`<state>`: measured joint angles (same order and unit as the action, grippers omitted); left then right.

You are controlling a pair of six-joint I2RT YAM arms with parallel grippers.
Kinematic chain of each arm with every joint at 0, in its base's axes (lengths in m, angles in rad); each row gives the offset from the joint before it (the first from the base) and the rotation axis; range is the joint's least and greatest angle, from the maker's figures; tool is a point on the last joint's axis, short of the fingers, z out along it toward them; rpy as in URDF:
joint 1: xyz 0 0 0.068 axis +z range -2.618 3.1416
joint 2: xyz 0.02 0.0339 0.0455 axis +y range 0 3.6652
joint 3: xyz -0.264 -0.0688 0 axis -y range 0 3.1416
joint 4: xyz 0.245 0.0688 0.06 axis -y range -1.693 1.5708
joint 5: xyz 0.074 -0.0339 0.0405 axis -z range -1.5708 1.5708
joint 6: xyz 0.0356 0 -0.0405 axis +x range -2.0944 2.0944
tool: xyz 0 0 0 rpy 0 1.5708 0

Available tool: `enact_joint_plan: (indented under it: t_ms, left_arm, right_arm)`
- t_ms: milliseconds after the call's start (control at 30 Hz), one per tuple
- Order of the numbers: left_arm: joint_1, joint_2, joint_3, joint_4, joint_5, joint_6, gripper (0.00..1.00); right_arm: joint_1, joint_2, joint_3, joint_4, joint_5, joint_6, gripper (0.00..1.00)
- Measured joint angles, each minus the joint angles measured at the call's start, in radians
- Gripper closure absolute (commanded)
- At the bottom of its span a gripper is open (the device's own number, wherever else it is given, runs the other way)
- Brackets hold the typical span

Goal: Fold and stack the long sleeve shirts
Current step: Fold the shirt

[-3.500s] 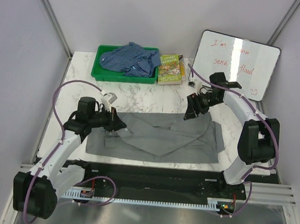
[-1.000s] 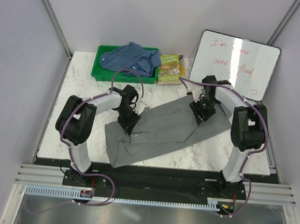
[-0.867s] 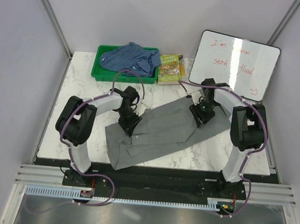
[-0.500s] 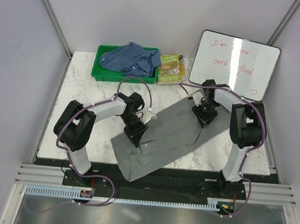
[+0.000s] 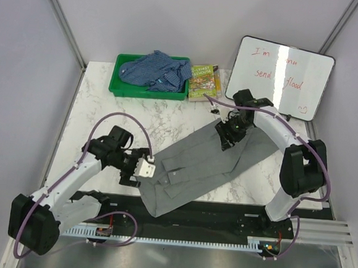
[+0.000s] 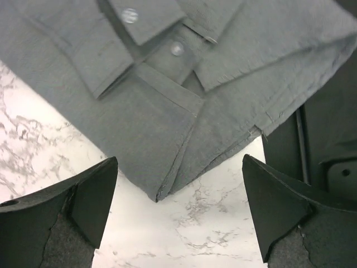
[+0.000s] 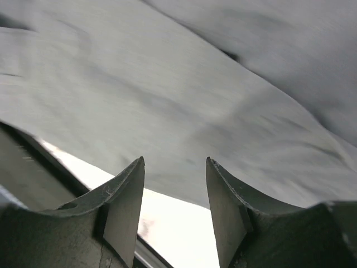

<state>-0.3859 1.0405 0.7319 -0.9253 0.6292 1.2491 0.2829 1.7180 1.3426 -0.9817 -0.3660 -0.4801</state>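
Observation:
The grey long sleeve shirt (image 5: 204, 164) lies flat and slanted across the table, from the near edge up toward the far right. Its cuffs and buttons (image 6: 153, 44) show in the left wrist view. My left gripper (image 5: 145, 168) (image 6: 179, 159) stands wide open just left of the shirt's near corner, holding nothing. Over the shirt's far edge hovers my right gripper (image 5: 224, 137) (image 7: 173, 163), jaws apart and nothing between them, with blurred grey cloth beyond. The blue check shirt (image 5: 156, 69) is crumpled in the green bin (image 5: 117, 87).
A book (image 5: 202, 82) lies beside the bin, and a whiteboard (image 5: 283, 72) leans at the back right. The grey shirt's near corner reaches onto the black strip (image 5: 235, 214) along the table's front edge.
My left gripper opened, let go of the grey shirt and drew back to the near left. The shirt ended slanted and closer to the front edge. My right gripper shifted slightly toward the front.

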Motion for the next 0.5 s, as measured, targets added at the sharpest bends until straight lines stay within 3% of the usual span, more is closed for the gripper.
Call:
enact_joint_plan:
  t_ms: [233, 500]
  left_arm:
    - [-0.001, -0.191, -0.299, 0.157, 0.003, 0.416, 0.01]
    - [-0.001, -0.360, -0.481, 0.334, 0.063, 0.645, 0.01]
  right_arm:
    - [0.174, 0.077, 0.001, 0.041, -0.161, 0.116, 0.48]
    - [0.285, 0.197, 0.029, 0.099, -0.287, 0.199, 0.50]
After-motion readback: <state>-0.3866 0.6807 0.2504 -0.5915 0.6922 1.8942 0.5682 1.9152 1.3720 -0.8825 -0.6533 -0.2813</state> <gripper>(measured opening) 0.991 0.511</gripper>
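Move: From the wide-open left hand, the shirt's left corner lies about 4 cm back, 2 cm right and 8 cm below. The buttoned cuff is some 12 cm right and 2 cm back, and the shirt's near tip, hanging past the table's front edge, about 14 cm back and 5 cm right. The half-open right hand has the shirt's far-left corner about 22 cm to its left, 7 cm back and 8 cm below, with the buttoned cuff roughly 18 cm left and 13 cm back. Rolling some 45 degrees so its near finger dips, the left hand comes down about 5.5 cm and slightly back, bringing that finger against the shirt's near-left edge, gripper still wide open. Meanwhile the half-open right hand sweeps about 13 cm left and 6 cm back over the shirt, sinking 3 cm as its fingertips swing left and back. ##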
